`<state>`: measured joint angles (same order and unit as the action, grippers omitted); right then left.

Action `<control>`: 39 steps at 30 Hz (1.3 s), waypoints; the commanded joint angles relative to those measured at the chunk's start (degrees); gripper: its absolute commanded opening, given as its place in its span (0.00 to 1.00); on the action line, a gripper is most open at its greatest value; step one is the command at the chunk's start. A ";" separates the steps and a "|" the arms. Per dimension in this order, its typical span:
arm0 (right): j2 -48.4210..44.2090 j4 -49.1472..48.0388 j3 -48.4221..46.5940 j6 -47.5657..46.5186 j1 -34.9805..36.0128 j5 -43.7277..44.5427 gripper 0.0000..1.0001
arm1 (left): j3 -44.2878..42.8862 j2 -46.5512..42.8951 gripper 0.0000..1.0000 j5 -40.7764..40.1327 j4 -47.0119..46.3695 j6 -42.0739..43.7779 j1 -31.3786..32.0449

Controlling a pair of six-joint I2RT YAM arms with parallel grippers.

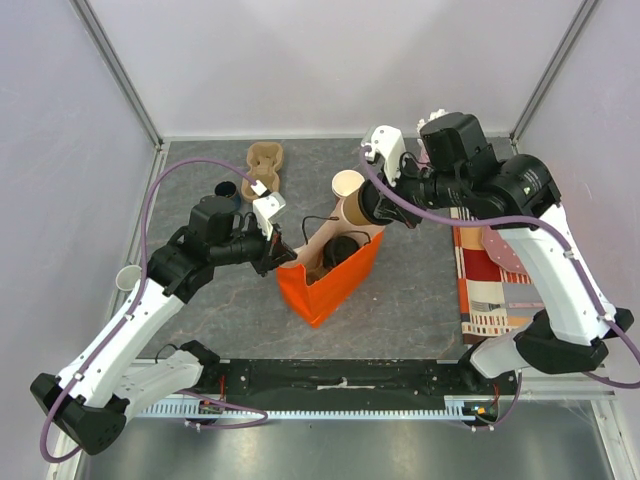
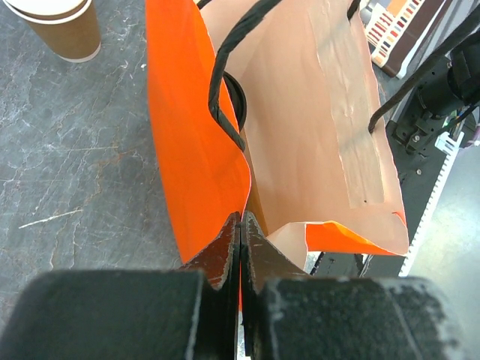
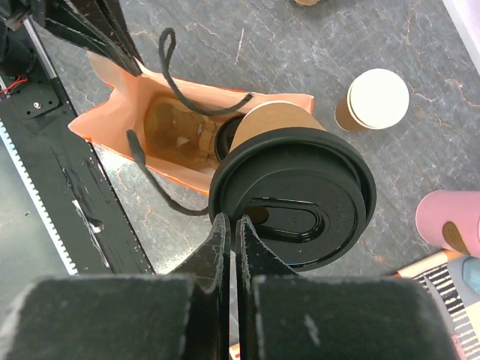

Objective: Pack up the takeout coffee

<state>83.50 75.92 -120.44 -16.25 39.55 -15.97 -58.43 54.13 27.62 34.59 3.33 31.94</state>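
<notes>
One takeout coffee, a brown paper cup with a black lid, hangs tilted over the open orange paper bag. My right gripper is shut on the lid's rim; from above, this cup sits just beyond the bag's far edge. Another black lid shows inside the bag, also visible from above. My left gripper is shut on the bag's near orange edge and holds its mouth open. The bag's black cord handles droop across the opening.
A brown cup with a cream-white top stands on the table behind the bag. A cardboard cup carrier and a dark mug lie at the back left. A pink cup and a striped placemat are on the right.
</notes>
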 commanded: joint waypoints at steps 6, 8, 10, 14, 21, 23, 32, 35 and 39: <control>-0.27 2.21 -0.15 1.75 6.14 -0.38 0.00 | -1.59 -0.16 0.02 0.51 0.39 -2.72 -0.13; 0.25 2.39 0.03 1.84 6.76 -0.29 0.00 | -1.68 -0.16 0.02 0.16 0.22 -2.72 -0.13; 0.96 2.48 -0.41 1.84 7.82 -0.73 0.00 | -1.68 -0.16 0.02 0.16 0.04 -2.72 -0.21; 2.01 2.48 0.03 1.75 9.84 -1.70 0.00 | -1.95 -0.16 0.02 -0.02 0.04 -5.53 -0.22; 4.99 2.48 0.30 0.61 13.97 -2.05 0.00 | -2.21 -0.08 0.02 -0.55 -0.13 -7.81 -0.39; 5.88 2.57 -0.32 0.17 14.41 -2.49 0.00 | -2.38 -0.08 0.02 -0.63 -0.22 -8.25 -0.57; 11.94 2.21 -0.67 -1.68 18.89 -1.52 0.00 | -2.65 0.80 0.02 0.33 -1.10 -8.96 -0.74; 12.91 1.78 -0.50 -2.82 19.68 -0.91 0.00 | -2.56 0.98 0.02 0.42 -1.37 -8.96 -0.74; 14.49 0.99 1.17 -4.05 21.00 -0.29 0.00 | -2.39 0.80 0.02 0.59 -1.45 -8.70 -1.01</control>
<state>97.34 78.08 -119.50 -18.09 59.48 -16.67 -59.11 54.83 27.18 34.13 -3.57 31.44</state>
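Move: The free end of the paper bag's mouth, where my held coffee cup is headed, lies about 14 cm left of my right hand, 9 cm back and 13 cm lower. The first lidded cup, already in the bag, is some 9 cm left, 1 cm ahead and 28 cm down; the open cup beyond the bag is 19 cm ahead, 6 cm left and 30 cm down. From my left hand, that free end is about 7 cm right, 3 cm back and 3 cm lower. My right hand, still pinching the cup by its black lid, swings left and back almost level over the bag, then keeps going left while sinking into the mouth beside my left fingers: some 10 cm left, 8 down and 7 back in all. The wrist turns about 20 degrees counter-clockwise and tilts a little on the way. My left hand stays put, pinching the bag's rim and rolling only about 5 degrees. ##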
